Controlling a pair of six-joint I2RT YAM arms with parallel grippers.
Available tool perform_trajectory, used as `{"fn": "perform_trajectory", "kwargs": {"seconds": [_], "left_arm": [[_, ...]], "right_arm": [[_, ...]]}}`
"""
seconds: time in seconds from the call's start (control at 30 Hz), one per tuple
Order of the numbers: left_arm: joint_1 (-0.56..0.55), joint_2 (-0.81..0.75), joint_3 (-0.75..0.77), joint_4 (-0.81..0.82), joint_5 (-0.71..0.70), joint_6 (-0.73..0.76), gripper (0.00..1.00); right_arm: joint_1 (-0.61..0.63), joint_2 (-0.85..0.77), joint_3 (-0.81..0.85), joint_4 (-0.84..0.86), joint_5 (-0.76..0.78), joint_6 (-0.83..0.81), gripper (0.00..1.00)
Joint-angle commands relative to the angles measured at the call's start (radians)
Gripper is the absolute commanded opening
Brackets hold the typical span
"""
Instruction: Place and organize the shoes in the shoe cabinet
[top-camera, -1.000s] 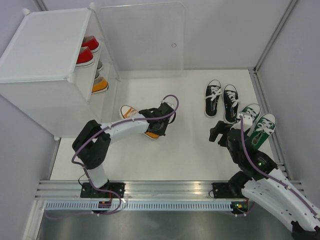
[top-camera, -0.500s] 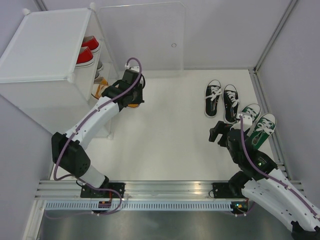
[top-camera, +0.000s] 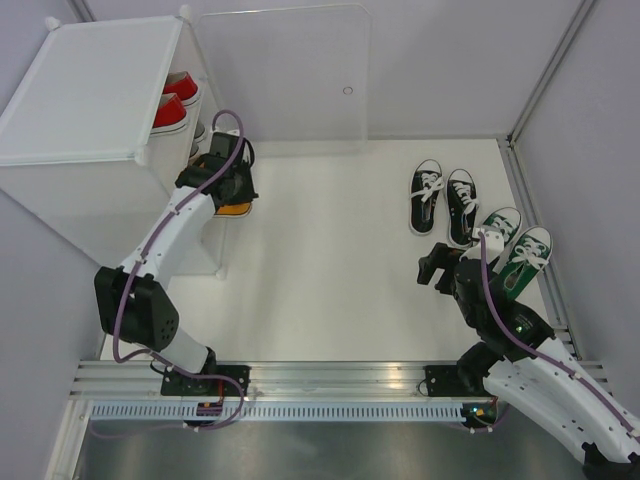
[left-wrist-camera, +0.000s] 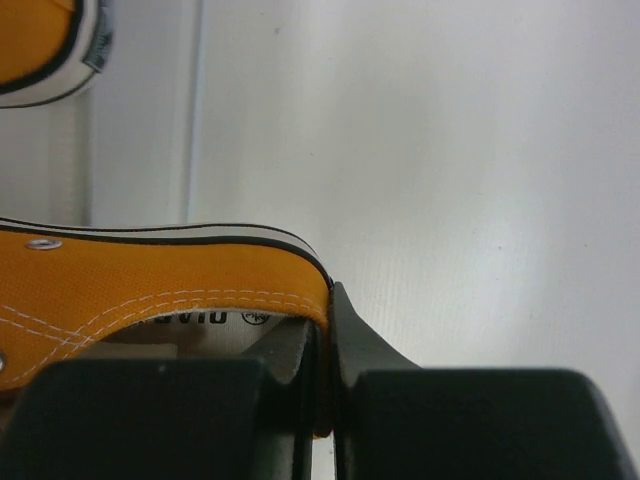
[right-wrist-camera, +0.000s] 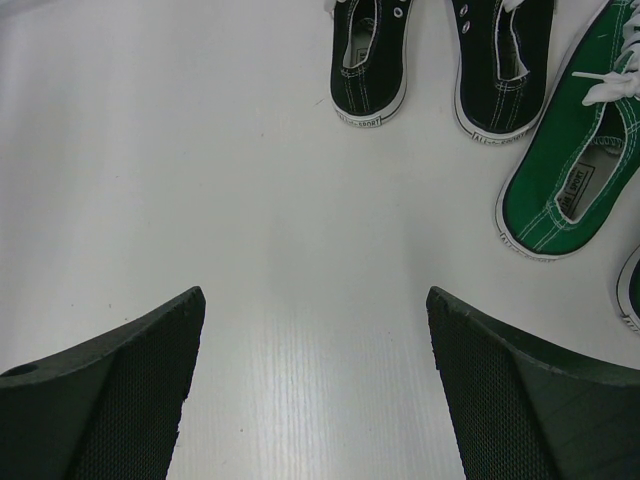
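Observation:
The shoe cabinet (top-camera: 90, 95) stands at the far left with red shoes (top-camera: 172, 104) on an upper shelf. At its open front, low down, my left gripper (top-camera: 231, 190) is shut on the heel rim of an orange shoe (top-camera: 238, 208). In the left wrist view the fingers (left-wrist-camera: 352, 335) pinch that orange shoe (left-wrist-camera: 150, 290), and a second orange shoe (left-wrist-camera: 40, 55) lies beyond it. My right gripper (top-camera: 440, 268) hangs open over bare table, short of the black shoes (top-camera: 445, 198) and green shoes (top-camera: 515, 243). Its wrist view shows the black pair (right-wrist-camera: 370, 60) and one green shoe (right-wrist-camera: 575, 170) ahead.
The cabinet's clear door panel (top-camera: 285, 75) stands open along the back wall. Grey walls close in the table on the left, back and right. A metal rail (top-camera: 330, 375) runs along the near edge by the arm bases.
My left arm has swung the orange shoe from the middle of the table up and left to the cabinet's open front. The right arm has not moved.

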Motion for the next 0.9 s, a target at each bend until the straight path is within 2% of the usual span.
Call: {"fn": "perform_trajectory", "kwargs": {"seconds": [0.0,0.2,0.4,0.53,0.73,0.87], "left_arm": [[0.054,-0.055,0.01,0.029,-0.043,0.032,0.05],[0.118,-0.04,0.005,0.026,-0.074,0.051,0.08],[0.131,-0.041,0.004,0.024,-0.144,0.055,0.28],[0.131,-0.086,0.002,0.024,-0.177,0.022,0.5],[0.124,-0.139,0.007,0.026,-0.135,0.006,0.66],[0.085,-0.164,0.005,0.037,-0.077,-0.001,0.68]], "right_arm": [[0.004,0.0,-0.001,0.031,-0.003,-0.01,0.95],[0.004,0.001,-0.001,0.032,-0.004,-0.01,0.95],[0.004,0.006,-0.002,0.035,-0.004,-0.012,0.95],[0.004,0.013,-0.009,0.042,-0.009,-0.01,0.95],[0.004,0.023,-0.009,0.042,-0.01,-0.012,0.95],[0.004,0.023,-0.01,0.043,-0.01,-0.012,0.95]]}}
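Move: The left hand already pinches the second orange shoe by its heel at the cabinet opening; the shelf spot for the shoe's middle lies about 14 cm to this hand's left, 1 cm ahead and 2 cm lower. The first orange shoe stands some 9 cm farther out than that spot and 2 cm more to the left; the nearer red shoe is up on the top shelf, roughly 16 cm left, 5 cm ahead and 17 cm above the hand. From the idle right hand the spot is about 55 cm left, 18 cm ahead and 2 cm lower. The left hand carries the orange shoe left, toe first, about 7 cm farther into the cabinet beside the first orange shoe, almost level, while turning some 10 degrees counter-clockwise. As that slide slows the fingers begin to open, one inside the heel and one outside, and with them spreading wide the hand lets go and rises about 5 cm off the heel, tipping its fingers slightly upward. ##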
